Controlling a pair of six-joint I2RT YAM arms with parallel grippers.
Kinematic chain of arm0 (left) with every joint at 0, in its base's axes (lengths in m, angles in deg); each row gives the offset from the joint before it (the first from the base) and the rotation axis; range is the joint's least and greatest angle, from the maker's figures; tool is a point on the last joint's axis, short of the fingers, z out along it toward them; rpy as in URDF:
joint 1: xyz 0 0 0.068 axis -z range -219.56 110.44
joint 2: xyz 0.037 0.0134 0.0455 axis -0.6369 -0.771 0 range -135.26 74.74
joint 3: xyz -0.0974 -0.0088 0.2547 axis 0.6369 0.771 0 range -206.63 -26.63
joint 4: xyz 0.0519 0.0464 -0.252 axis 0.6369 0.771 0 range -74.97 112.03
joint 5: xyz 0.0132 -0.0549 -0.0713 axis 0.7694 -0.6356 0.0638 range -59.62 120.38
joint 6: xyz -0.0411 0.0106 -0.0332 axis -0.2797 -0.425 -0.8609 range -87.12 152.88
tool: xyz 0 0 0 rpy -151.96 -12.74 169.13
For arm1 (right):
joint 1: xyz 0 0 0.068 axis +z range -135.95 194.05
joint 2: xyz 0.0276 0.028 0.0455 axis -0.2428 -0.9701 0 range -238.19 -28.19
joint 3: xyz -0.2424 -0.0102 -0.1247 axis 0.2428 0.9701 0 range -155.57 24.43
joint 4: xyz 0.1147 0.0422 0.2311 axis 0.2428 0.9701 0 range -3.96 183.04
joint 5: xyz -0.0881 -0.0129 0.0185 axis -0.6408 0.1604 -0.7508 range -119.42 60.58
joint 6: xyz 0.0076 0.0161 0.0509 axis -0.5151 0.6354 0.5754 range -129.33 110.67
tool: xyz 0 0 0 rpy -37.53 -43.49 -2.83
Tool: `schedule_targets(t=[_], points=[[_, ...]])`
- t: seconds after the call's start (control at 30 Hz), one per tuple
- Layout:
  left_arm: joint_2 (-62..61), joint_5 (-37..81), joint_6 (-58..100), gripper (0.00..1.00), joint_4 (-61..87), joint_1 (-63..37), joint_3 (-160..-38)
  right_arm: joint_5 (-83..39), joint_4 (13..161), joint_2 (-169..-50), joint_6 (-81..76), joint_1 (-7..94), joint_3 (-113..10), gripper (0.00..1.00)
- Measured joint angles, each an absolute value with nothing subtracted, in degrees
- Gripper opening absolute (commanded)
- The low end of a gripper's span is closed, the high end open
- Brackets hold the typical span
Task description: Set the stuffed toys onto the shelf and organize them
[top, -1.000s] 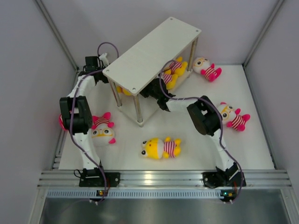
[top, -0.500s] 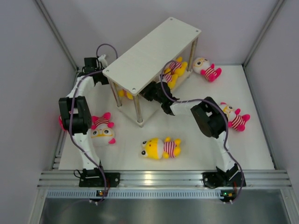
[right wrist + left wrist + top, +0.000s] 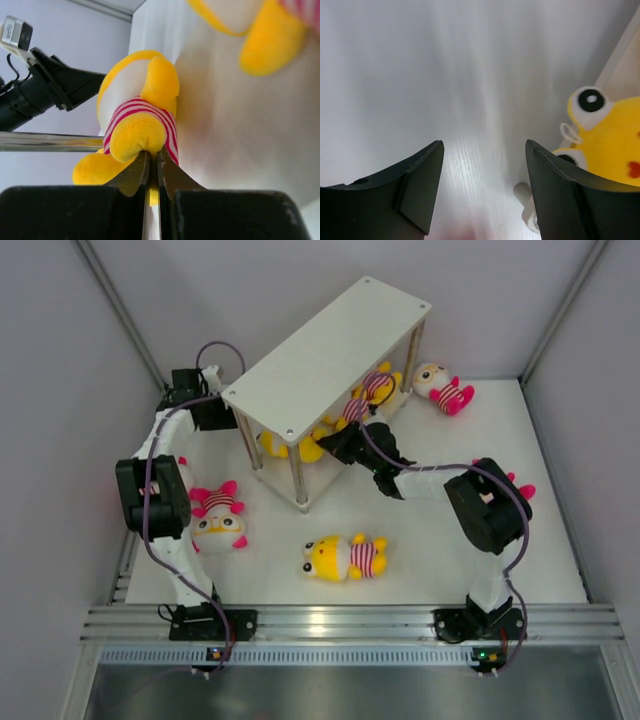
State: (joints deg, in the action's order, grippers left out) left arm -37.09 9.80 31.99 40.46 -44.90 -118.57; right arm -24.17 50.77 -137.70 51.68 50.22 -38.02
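The shelf [image 3: 325, 355] stands diagonally at the back of the table. Yellow stuffed toys lie on its lower board: one near the left end [image 3: 290, 447], others near the right end [image 3: 375, 385]. My right gripper [image 3: 340, 445] reaches under the top board. In the right wrist view it [image 3: 154, 152] is shut, its tips pressed against a yellow toy's [image 3: 140, 115] striped body and limb. My left gripper [image 3: 222, 418] is at the shelf's left end. It [image 3: 485, 150] stands open and empty, with a yellow toy's face [image 3: 615, 155] just to its right.
Loose toys lie on the table: a yellow one [image 3: 345, 557] at the front middle, a white-headed pink one [image 3: 218, 520] by the left arm, another [image 3: 443, 388] at the back right, and one [image 3: 520, 490] mostly hidden behind the right arm. A shelf post [image 3: 45, 141] crosses the right wrist view.
The left gripper opened and drew back from the shelf's left end. The right gripper shut and drew partway back from under the top board, and a yellow toy came with it toward the shelf's front edge.
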Motion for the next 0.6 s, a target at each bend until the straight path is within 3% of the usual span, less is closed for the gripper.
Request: schedule_targets(t=[0.6], points=[[-33.0, 14.0, 34.4, 0.72, 41.3, -45.9, -116.0, -28.7, 47.9, -132.9, 50.0, 44.7, -25.8, 0.00]])
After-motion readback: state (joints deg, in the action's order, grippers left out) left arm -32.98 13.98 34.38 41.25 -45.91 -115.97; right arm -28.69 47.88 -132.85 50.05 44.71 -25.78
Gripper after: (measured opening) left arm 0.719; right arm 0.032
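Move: From the right gripper, which already pinches the yellow toy by a foot, the free spot on the lower shelf board is about 2 cm ahead, neither left nor right, and some 6 cm below. The middle shelved toy lies about 10 cm ahead and 8 cm right, the far shelved toy some 17 cm ahead and 14 cm right, and the front post about 10 cm back and 7 cm left. From the left gripper, the spot is roughly 26 cm right and 6 cm back. Draw the right gripper about 8 cm to the right and lower it some 4 cm, keeping the fingers shut on the toy's foot, so the body trails over the lower board towards the spot in front of the middle toy. Swing the wrist slightly clockwise, about 10 degrees. Ease the empty, open left gripper some 2 cm left and a little back; let it dip, then rise. ##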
